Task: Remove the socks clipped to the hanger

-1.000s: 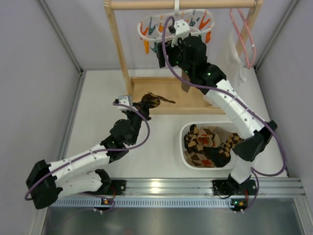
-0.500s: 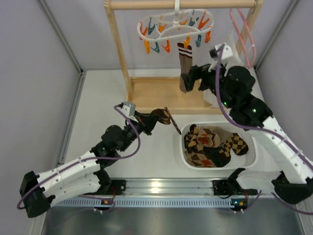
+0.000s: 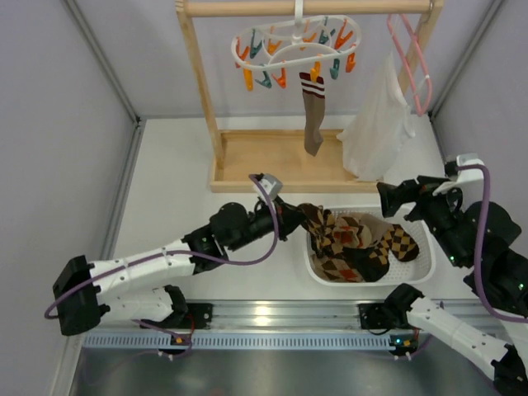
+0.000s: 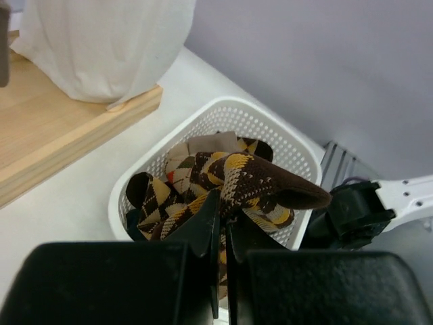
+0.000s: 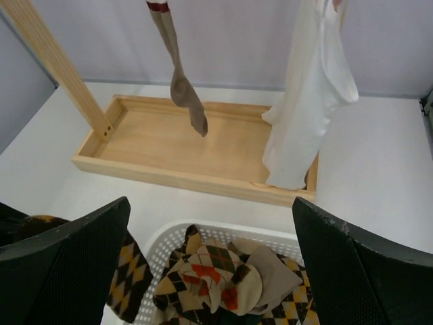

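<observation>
The white oval hanger (image 3: 293, 43) hangs from the wooden rail with orange and teal clips. One plain brown sock (image 3: 312, 115) with a striped cuff dangles from a clip, also visible as the brown sock (image 5: 179, 74) in the right wrist view. My left gripper (image 3: 290, 217) is shut on a dark argyle sock (image 4: 270, 183), holding it over the left rim of the white basket (image 3: 422, 268). Several argyle and tan socks (image 5: 223, 277) lie in the basket. My right gripper (image 3: 392, 206) hovers open above the basket's right side with nothing between its fingers (image 5: 67, 264).
A white garment (image 3: 379, 124) hangs from a pink wire hanger (image 3: 412, 58) at the right of the rack. The rack's wooden base tray (image 3: 272, 161) lies behind the basket. Grey walls close in on both sides.
My left gripper carried the argyle sock rightward to the basket rim. My right gripper opened wide and drew back from the hanger, down and right, to above the basket.
</observation>
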Tool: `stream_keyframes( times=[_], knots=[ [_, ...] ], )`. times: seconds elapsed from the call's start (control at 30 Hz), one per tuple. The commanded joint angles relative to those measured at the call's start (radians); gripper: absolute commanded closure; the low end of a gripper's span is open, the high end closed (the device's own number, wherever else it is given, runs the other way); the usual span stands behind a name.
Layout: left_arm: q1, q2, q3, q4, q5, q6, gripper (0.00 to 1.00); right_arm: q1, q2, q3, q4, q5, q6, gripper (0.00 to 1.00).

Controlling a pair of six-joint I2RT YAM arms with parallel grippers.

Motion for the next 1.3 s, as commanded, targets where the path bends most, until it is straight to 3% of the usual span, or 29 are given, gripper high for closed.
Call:
stream_keyframes(
  times=[0.0,0.17,0.27,0.5,0.77,0.87,1.0,1.03,1.1,1.27],
  knots=[
    [-0.137,0.116,0.168,-0.064,-0.143,0.149,1.0,-0.002,-0.053,0.0,-0.118,0.073,0.035,0.0],
    [-0.226,0.337,0.358,-0.182,-0.28,0.243,1.0,-0.004,-0.116,0.046,-0.174,0.097,0.046,0.0],
    [-0.268,0.441,0.472,-0.237,-0.306,0.287,1.0,-0.002,-0.137,0.116,-0.238,0.21,0.07,0.0],
    [-0.303,0.651,0.705,-0.312,-0.303,0.335,1.0,-0.001,-0.192,0.244,-0.299,0.272,0.08,0.0],
    [-0.305,0.914,0.926,-0.355,-0.23,0.331,0.98,-0.001,-0.226,0.275,-0.352,0.283,0.084,0.01],
    [-0.306,0.971,0.983,-0.367,-0.26,0.314,0.76,-0.001,-0.225,0.264,-0.362,0.28,0.089,0.01],
    [-0.32,0.936,0.974,-0.366,-0.352,0.3,0.36,0.001,-0.206,0.242,-0.376,0.266,0.101,0.01],
    [-0.323,0.917,0.966,-0.366,-0.369,0.3,0.2,0.001,-0.205,0.236,-0.376,0.263,0.103,0.01],
    [-0.335,0.853,0.926,-0.366,-0.425,0.295,0.05,0.002,-0.206,0.212,-0.356,0.258,0.104,0.01],
    [-0.343,0.675,0.775,-0.363,-0.59,0.228,0.02,0.002,-0.223,0.149,-0.306,0.231,0.107,0.01]
  ],
)
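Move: The left gripper holds an argyle sock; the basket it goes to has its middle some 22 cm to that hand's right, 2 cm farther out and 22 cm lower. The hanging white cloth is about 24 cm ahead and 20 cm right, roughly 3 cm lower. From the empty right gripper, the last sock clipped to the hanger is about 24 cm ahead, 16 cm left, 2 cm lower; the basket's middle is some 33 cm straight below. Bring the left gripper, still pinching the argyle sock, about 22 cm right over the basket, sinking 12 cm and tipping the fingers some 30 degrees down; open wide to let the sock go, then start up and back left. Meanwhile draw the open right gripper right and back, clear of the basket, turning a little clockwise, before easing slightly back in. ##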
